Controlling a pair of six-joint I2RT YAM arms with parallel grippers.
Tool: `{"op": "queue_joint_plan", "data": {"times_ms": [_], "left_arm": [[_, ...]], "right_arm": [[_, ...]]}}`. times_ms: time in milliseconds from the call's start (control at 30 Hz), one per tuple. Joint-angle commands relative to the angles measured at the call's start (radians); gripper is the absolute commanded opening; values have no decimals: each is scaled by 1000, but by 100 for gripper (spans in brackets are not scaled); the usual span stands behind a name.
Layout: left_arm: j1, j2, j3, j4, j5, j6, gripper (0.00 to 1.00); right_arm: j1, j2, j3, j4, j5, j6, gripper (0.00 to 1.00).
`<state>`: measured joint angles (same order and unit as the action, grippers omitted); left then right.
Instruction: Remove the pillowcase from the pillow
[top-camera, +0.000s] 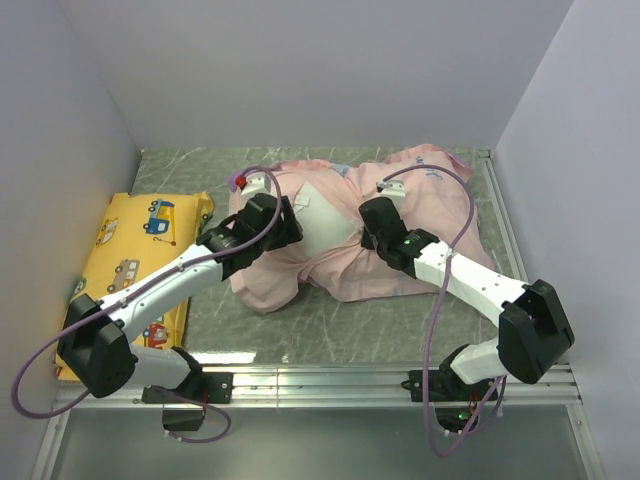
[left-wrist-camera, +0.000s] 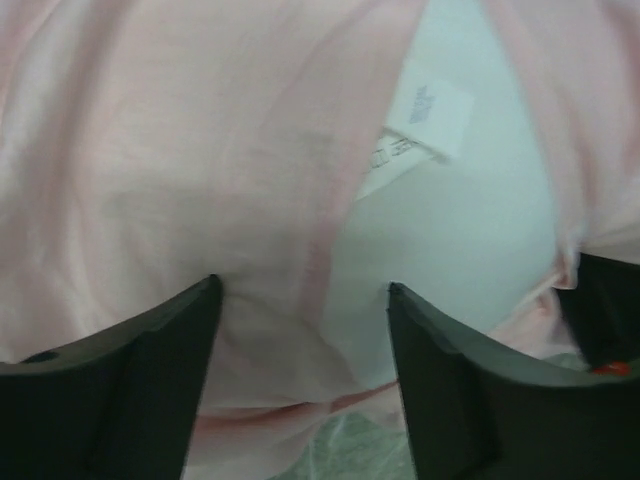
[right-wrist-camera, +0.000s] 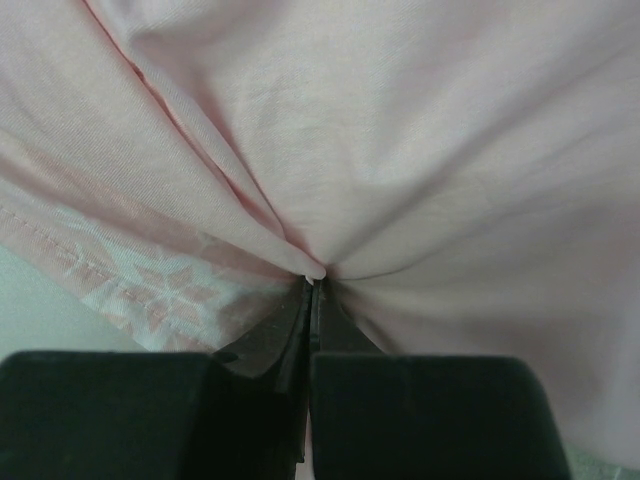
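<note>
The pillowcase (top-camera: 430, 215) lies bunched in the middle of the table, its pale pink inside turned out. The white pillow (top-camera: 322, 222) shows through its opening, with a small tag (left-wrist-camera: 425, 112) at its edge. My left gripper (left-wrist-camera: 303, 290) is open over the case's edge and the pillow, its jaws on either side of the pink hem (left-wrist-camera: 330, 250). My right gripper (right-wrist-camera: 314, 280) is shut on a pinch of pillowcase fabric (right-wrist-camera: 330, 200) that fans out from the tips. A snowflake print (right-wrist-camera: 160, 290) shows at the left.
A yellow cushion (top-camera: 135, 250) printed with vehicles lies at the left by the wall. Grey walls enclose the left, back and right. A metal rail (top-camera: 320, 378) runs along the near edge. Green marbled table (top-camera: 330, 330) shows in front of the case.
</note>
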<state>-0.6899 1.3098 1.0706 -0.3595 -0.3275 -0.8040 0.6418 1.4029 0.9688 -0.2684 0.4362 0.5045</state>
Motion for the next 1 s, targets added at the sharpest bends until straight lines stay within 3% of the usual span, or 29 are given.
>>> {"op": "queue_joint_plan", "data": {"times_ms": [0,167,233,367,500,600,733,800,833,933,967], "left_arm": [[-7,6,-38,-15,-73,-78,70],[1,-91,-156,-42,-136,-147,26],[39,-130,-193,-61,-143,-172,20],[194,-282,-381,-10,11,-178,3],[334,-331,-520,109,111,-211,0],[343,-259,-583,244,186,-212,0],[299,-156,-662,447,258,-224,0],[255,-147,-673,490,255,-230,0],[236,-144,-667,501,245,-231,1],[182,-148,-634,462,187,-227,0],[173,-155,-627,453,179,-225,1]], "right_arm": [[7,42,-5,-45,-33,12,0],[9,42,-13,-48,-13,16,0],[6,38,-24,-54,12,22,0],[-24,21,-62,-54,35,37,0],[-48,-1,-97,-61,55,55,0],[-48,-27,-108,-46,30,37,0],[-12,-71,-116,8,-120,-33,0],[41,-88,-81,-17,-97,-63,9],[53,-93,-64,-32,-82,-67,21],[65,-113,8,-98,-42,-76,40],[67,-117,40,-113,-25,-78,50]]}}
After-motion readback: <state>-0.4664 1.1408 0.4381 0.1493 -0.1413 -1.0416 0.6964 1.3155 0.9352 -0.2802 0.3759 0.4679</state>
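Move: The pillowcase's left opening hem is some 3 cm left of the open left hand, about 2 cm back and 4 cm below. The bare pillow patch is roughly 6 cm right, 3 cm ahead and 6 cm down; its care label is some 6 cm ahead, 1 cm right and 5 cm down. From the right hand, which grips the opposite gathered edge, the left hem is about 18 cm left, level front to back and in height; the bare patch is 9 cm left, 4 cm ahead and slightly lower. Down and a little back, closing on the way, the left fingers pinch the pillowcase's left hem, drag it about 10 cm left, then sink on with it to some 11 cm below their start, easing 4 cm back right. The right hand first stays put with its grip, then slides some 3 cm back and left, lifting slightly as its fingers part around the fold. ##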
